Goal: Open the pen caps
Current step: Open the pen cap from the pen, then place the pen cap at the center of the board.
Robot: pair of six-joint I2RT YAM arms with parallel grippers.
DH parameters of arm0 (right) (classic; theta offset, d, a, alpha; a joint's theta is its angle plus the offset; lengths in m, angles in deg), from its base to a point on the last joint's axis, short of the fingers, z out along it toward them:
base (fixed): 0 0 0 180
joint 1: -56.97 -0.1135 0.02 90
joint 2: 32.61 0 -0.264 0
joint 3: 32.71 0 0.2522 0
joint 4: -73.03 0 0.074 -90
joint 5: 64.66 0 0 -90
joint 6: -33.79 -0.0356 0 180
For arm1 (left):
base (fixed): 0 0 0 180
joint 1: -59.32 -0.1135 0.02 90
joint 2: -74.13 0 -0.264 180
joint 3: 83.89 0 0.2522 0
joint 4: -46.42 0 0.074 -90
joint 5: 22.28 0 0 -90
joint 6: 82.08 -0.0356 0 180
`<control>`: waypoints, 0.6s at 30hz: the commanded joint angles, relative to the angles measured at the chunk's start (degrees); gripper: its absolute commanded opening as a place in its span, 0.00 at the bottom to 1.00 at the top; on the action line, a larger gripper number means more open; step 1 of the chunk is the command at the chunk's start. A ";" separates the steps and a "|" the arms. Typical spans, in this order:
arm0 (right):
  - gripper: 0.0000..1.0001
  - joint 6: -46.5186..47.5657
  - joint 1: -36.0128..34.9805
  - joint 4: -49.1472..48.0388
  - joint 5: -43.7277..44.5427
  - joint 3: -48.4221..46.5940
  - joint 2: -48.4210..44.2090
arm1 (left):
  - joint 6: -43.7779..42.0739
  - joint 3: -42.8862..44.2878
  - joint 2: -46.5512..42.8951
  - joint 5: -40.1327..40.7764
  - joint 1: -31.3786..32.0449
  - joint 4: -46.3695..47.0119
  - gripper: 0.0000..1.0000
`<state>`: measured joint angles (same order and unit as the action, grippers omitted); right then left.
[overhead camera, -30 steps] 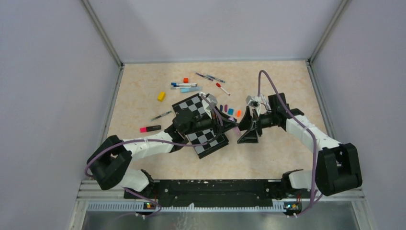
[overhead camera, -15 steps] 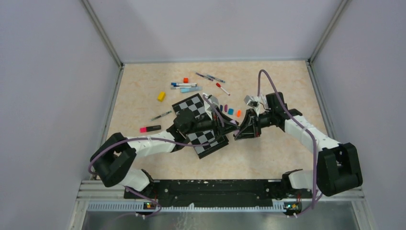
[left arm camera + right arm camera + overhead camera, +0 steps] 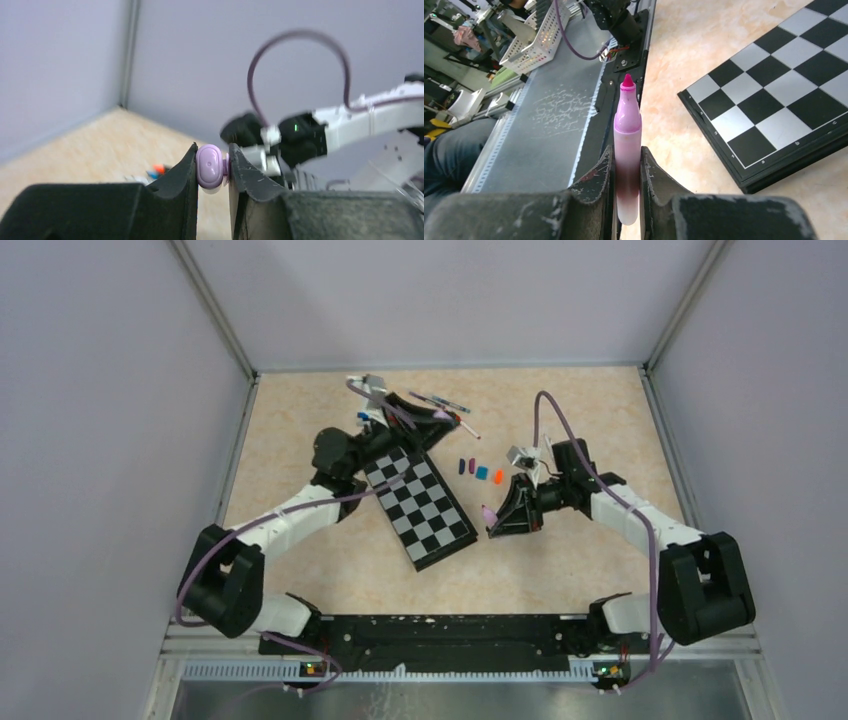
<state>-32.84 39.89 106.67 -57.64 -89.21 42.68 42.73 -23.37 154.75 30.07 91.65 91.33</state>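
Observation:
A lilac pen cap (image 3: 209, 166) is pinched between the fingertips of my left gripper (image 3: 213, 150), which is raised over the back of the table (image 3: 440, 416). My right gripper (image 3: 626, 150) is shut on a pink marker (image 3: 627, 117) whose bare pink tip (image 3: 627, 81) points away from the jaws. From above, that marker (image 3: 488, 511) sticks out of the right gripper (image 3: 497, 519) beside the chessboard. Loose caps lie in a row on the table: two purple (image 3: 465, 466), one teal (image 3: 482, 472), one orange (image 3: 498, 477).
A black-and-white chessboard (image 3: 425, 502) lies mid-table, its corner close to the right gripper. Several thin pens (image 3: 440, 400) and a red-capped pen (image 3: 465, 426) lie at the back, under and beside the left gripper. Grey walls enclose the table on three sides.
The right gripper closed on the marker. The left arm swung from the chessboard to the back of the table with the lilac cap in its jaws, leaving the marker's tip bare.

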 commanded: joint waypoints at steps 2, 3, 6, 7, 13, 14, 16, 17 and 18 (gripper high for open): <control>0.00 6.74 -0.26 6.67 1.39 -2.49 2.44 | 1.56 5.58 -4.30 3.80 -1.95 7.77 0.00; 0.00 10.14 -0.16 10.44 3.49 -4.14 3.19 | 1.99 5.63 -4.55 4.08 -2.00 7.23 0.00; 0.00 11.81 2.14 13.17 10.86 -7.05 4.44 | 3.43 3.65 -6.43 5.52 -1.96 3.10 0.00; 0.00 11.11 3.94 12.71 12.69 -7.47 4.25 | 3.71 2.56 -7.54 6.49 -1.95 0.76 0.00; 0.00 2.02 20.01 1.53 26.94 -3.88 -2.06 | 6.02 -3.26 -11.14 9.87 -0.48 -16.16 0.00; 0.00 0.14 22.44 -0.46 29.51 -3.08 -3.07 | 5.83 -3.71 -10.88 10.56 0.54 -17.91 0.00; 0.00 -3.07 27.37 -3.25 32.72 -2.31 -3.98 | 4.21 -3.11 -9.16 13.41 3.28 -22.93 0.00; 0.00 -4.28 29.42 -3.98 33.74 -2.22 -4.10 | 2.81 -1.92 -7.93 15.66 5.11 -25.96 0.00; 0.00 -5.11 31.36 -4.56 34.70 -2.18 -4.10 | 1.35 -0.30 -6.18 18.12 7.74 -29.42 0.00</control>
<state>-31.83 64.91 109.31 -31.43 -92.18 41.15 47.01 -26.30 145.35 40.95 93.16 74.92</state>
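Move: The right hand, holding the uncapped lilac highlighter, is bound for the row of opened pens: the orange highlighter at its end lies about 22 cm ahead and 22 cm right, 16 cm below, the blue highlighter roughly 24 ahead and 21 right, the white pens some 26 ahead and 18 right. From the left hand, pinching the lilac cap, the orange cap lies about 10 cm ahead, 10 right and 32 below; the teal cap is 11 ahead, 6 right; the chessboard's middle is 1 ahead, 10 left. Forward and to its right the right hand swings, after a brief dip, covering about 18 cm towards the opened pens and sinking slightly; its wrist turns some 40 degrees clockwise and the fingers tip down, keeping hold of the highlighter body. The left hand, still pinching the lilac cap, rises roughly 8 cm, then sinks back to about its starting height. ##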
